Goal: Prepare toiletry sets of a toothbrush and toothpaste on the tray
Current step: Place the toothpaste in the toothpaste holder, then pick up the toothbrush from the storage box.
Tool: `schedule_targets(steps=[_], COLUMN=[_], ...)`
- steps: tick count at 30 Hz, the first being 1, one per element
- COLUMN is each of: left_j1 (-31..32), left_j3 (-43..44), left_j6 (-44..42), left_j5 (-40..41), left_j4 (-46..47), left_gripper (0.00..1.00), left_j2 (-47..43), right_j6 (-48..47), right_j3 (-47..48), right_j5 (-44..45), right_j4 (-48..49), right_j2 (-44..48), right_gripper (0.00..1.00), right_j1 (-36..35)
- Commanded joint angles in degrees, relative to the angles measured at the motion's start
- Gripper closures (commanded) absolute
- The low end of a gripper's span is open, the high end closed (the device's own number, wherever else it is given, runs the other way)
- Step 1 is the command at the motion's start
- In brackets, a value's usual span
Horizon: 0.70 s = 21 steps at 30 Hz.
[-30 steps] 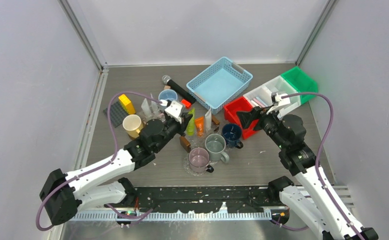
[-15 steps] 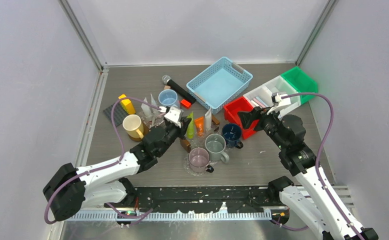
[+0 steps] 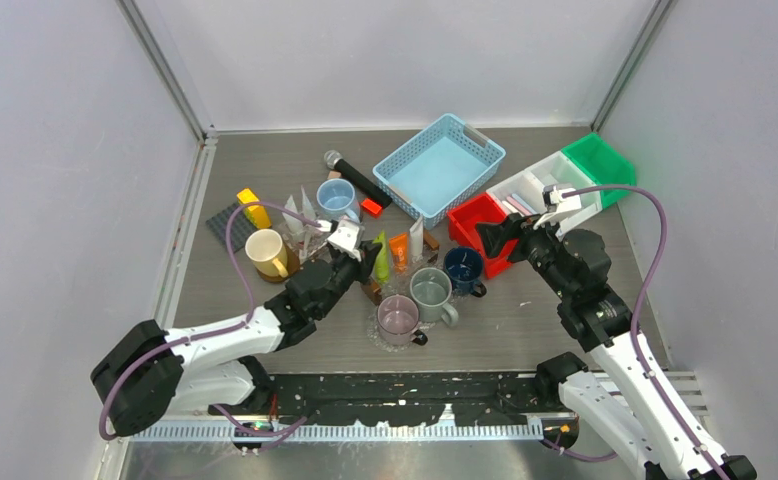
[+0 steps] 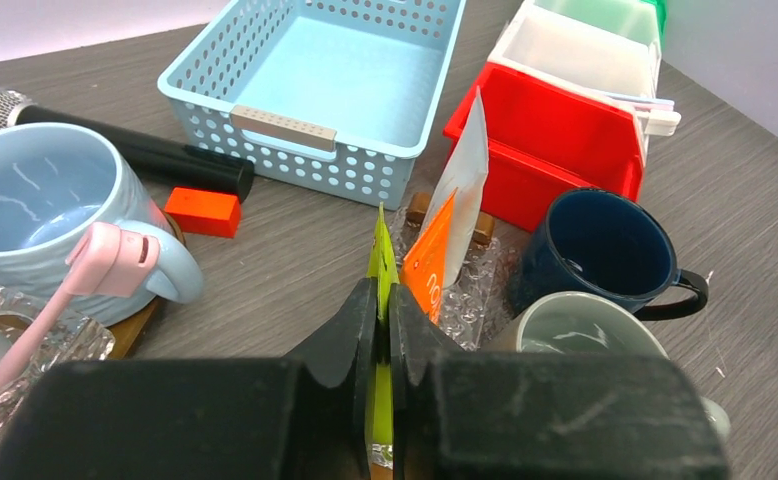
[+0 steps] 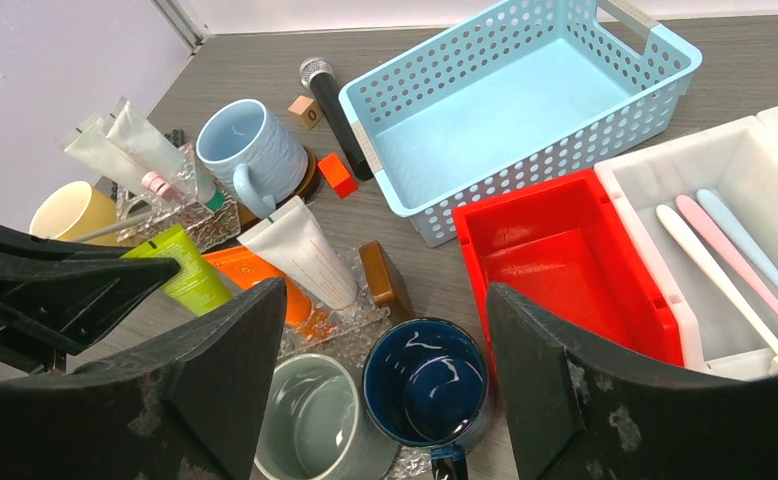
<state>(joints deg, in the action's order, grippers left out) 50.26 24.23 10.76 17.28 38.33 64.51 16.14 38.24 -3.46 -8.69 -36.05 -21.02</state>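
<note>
My left gripper is shut on a green toothpaste tube, pinching its flat end between the jaws; in the top view the green tube is mid-table. Beside it an orange tube and a white tube lean on a clear textured tray. A pink toothbrush rests against the light blue mug, over a second clear tray with two white tubes. White, pink and blue toothbrushes lie in the white bin. My right gripper hangs open and empty above the navy mug.
A light blue basket, red bin and green bin stand at the back right. Black microphone lies behind the mugs. Grey mug, pink mug and navy mug crowd the middle.
The left arm has lowered a little toward the table, its elbow swinging right, with the green tube still in its jaws. The right arm has not moved.
</note>
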Motion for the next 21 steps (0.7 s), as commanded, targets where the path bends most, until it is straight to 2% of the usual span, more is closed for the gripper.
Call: schedule_targets(steps=[1,11,17,21], left_j1=[0.3,0.3,0.3,0.3], left_j3=[-0.4,-2.2,-2.0,1.1], left_j6=[0.7,0.7,1.7,1.9], left_j5=[-1.0,-1.3,-1.1,-0.2], left_j4=[5.9,5.9,4.2,-4.5], left_gripper=[0.91,0.77,0.57,0.43], left_j2=[0.1,0.1,-3.0,-7.4], right_j6=[-1.1,-0.9,-0.8,-0.4], right_j3=[-0.2,-0.5,-0.2,1.3], right_j5=[1.1,1.1,1.2,2.1], right_j4=[2.2,2.4,2.0,0.1], right_j2=[-0.3,-0.2,0.3,-0.3], right_gripper=[0.21,0.21,0.21,0.2], right_j1=[-0.3,-0.2,-0.3,-0.2])
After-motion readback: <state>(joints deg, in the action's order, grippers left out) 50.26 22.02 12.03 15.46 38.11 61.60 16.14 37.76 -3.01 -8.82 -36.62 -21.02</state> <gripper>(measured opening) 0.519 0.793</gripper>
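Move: Straight below the left hand stands the green toothpaste, still pinched near its top, its middle about 4 cm down; the middle of the toothpaste holder under it lies some 3 cm ahead, 4 cm right and 10 cm below. The orange tube is 3 cm ahead and 4 cm right of the hand, the grey-green mug 3 cm back and 11 cm right. From the right hand the green toothpaste lies level with it, about 26 cm left and 12 cm lower. Opening its fingers from nearly shut to about half wide, the left hand lets go of the green toothpaste over the holder. It sinks about 1.5 cm as the grip loosens, then climbs back nearly to its starting height while easing 1 cm back, one finger staying on either side of the tube, the wrist almost unturned. ##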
